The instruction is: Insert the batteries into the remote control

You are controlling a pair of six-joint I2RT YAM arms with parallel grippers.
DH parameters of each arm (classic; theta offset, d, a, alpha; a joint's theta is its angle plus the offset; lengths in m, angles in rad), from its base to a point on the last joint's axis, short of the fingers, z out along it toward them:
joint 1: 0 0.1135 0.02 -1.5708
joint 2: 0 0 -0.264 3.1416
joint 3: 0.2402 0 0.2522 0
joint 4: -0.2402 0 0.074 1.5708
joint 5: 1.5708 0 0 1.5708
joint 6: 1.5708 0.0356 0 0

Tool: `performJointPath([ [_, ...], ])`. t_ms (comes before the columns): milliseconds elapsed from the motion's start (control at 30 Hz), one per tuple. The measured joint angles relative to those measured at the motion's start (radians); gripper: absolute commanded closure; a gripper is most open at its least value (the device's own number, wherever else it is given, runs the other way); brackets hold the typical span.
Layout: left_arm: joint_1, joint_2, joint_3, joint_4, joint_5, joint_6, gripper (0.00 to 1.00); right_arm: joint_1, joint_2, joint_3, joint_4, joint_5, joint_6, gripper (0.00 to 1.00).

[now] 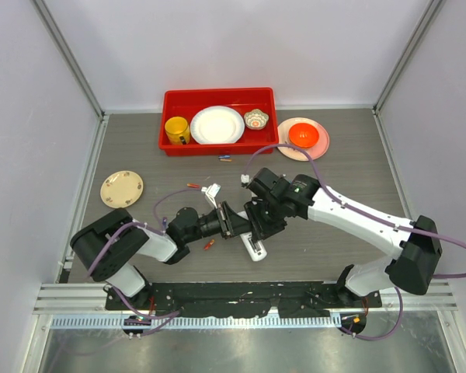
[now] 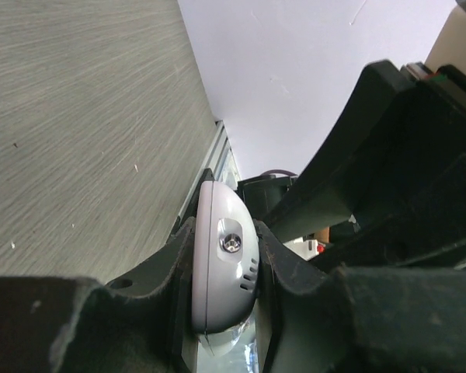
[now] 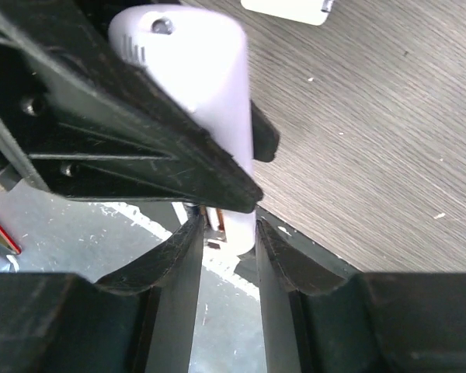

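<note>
The white remote control [image 1: 253, 248] hangs tilted just above the table centre, with my left gripper [image 1: 234, 223] shut on it. The left wrist view has its rounded end [image 2: 225, 264] clamped between both pads. My right gripper [image 1: 258, 221] is right up against it from the right. In the right wrist view the jaws of my right gripper [image 3: 227, 233] stand apart, with the lower end of the remote [image 3: 239, 221] at their tips and a gap on the left side. Loose batteries lie on the table: a red one [image 1: 210, 244], a pair [image 1: 194, 186] and another pair [image 1: 225, 158].
A flat white cover piece [image 1: 212, 191] lies just behind the grippers, its edge [image 3: 291, 9] also in the right wrist view. A red tray [image 1: 173, 101] holds a yellow mug, a white plate and a small bowl. An orange bowl on a plate [image 1: 303, 137] and a tan plate [image 1: 122, 188] sit apart.
</note>
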Motion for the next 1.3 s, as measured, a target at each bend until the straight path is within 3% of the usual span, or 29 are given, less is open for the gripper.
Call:
performJointPath([
  [333,-0.005,0.030,0.004,0.022,0.015,-0.006,1.00,-0.008,-0.020,0.032,-0.051,0.024,-0.007,0.60],
  [533,-0.006,0.038,0.013,0.026,0.017,-0.007,1.00,-0.008,-0.137,0.038,0.020,0.034,0.000,0.56],
  [667,-0.006,0.026,0.023,0.027,0.036,-0.011,1.00,-0.008,-0.394,-0.229,0.274,0.092,0.044,0.31],
  [700,-0.006,0.019,0.023,0.028,0.042,-0.011,1.00,-0.011,-0.466,-0.307,0.326,0.100,0.062,0.29],
  [800,-0.005,-0.010,0.031,0.030,0.065,-0.027,1.00,-0.023,-0.585,-0.426,0.402,0.107,0.101,0.27],
  [1300,0.006,-0.076,0.089,0.034,0.157,-0.084,1.00,-0.081,-0.667,-0.565,0.659,-0.067,0.210,0.26],
])
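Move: The remote's open battery compartment, with the black battery at it, is right at the right hand's fingertips, within about 1 cm. The battery cover lies on the table some 8 cm ahead of that hand, about 1 cm left and 12 cm below; the red battery is about 4 cm back, 16 cm left and equally low. From the left hand, which grips the remote's other end, the compartment sits some 5 cm back, 4 cm right and 1 cm lower. The right fingers, astride the remote's compartment end, let go of it: the hand rises about 6 cm, opens wide beside the remote on the way with a brief dip and swing to the right, and tips some 40 degrees so the fingers point more leftward than down. The left hand keeps its grip and, after a pause, lifts the remote about 6 cm, drawing it slightly back. ##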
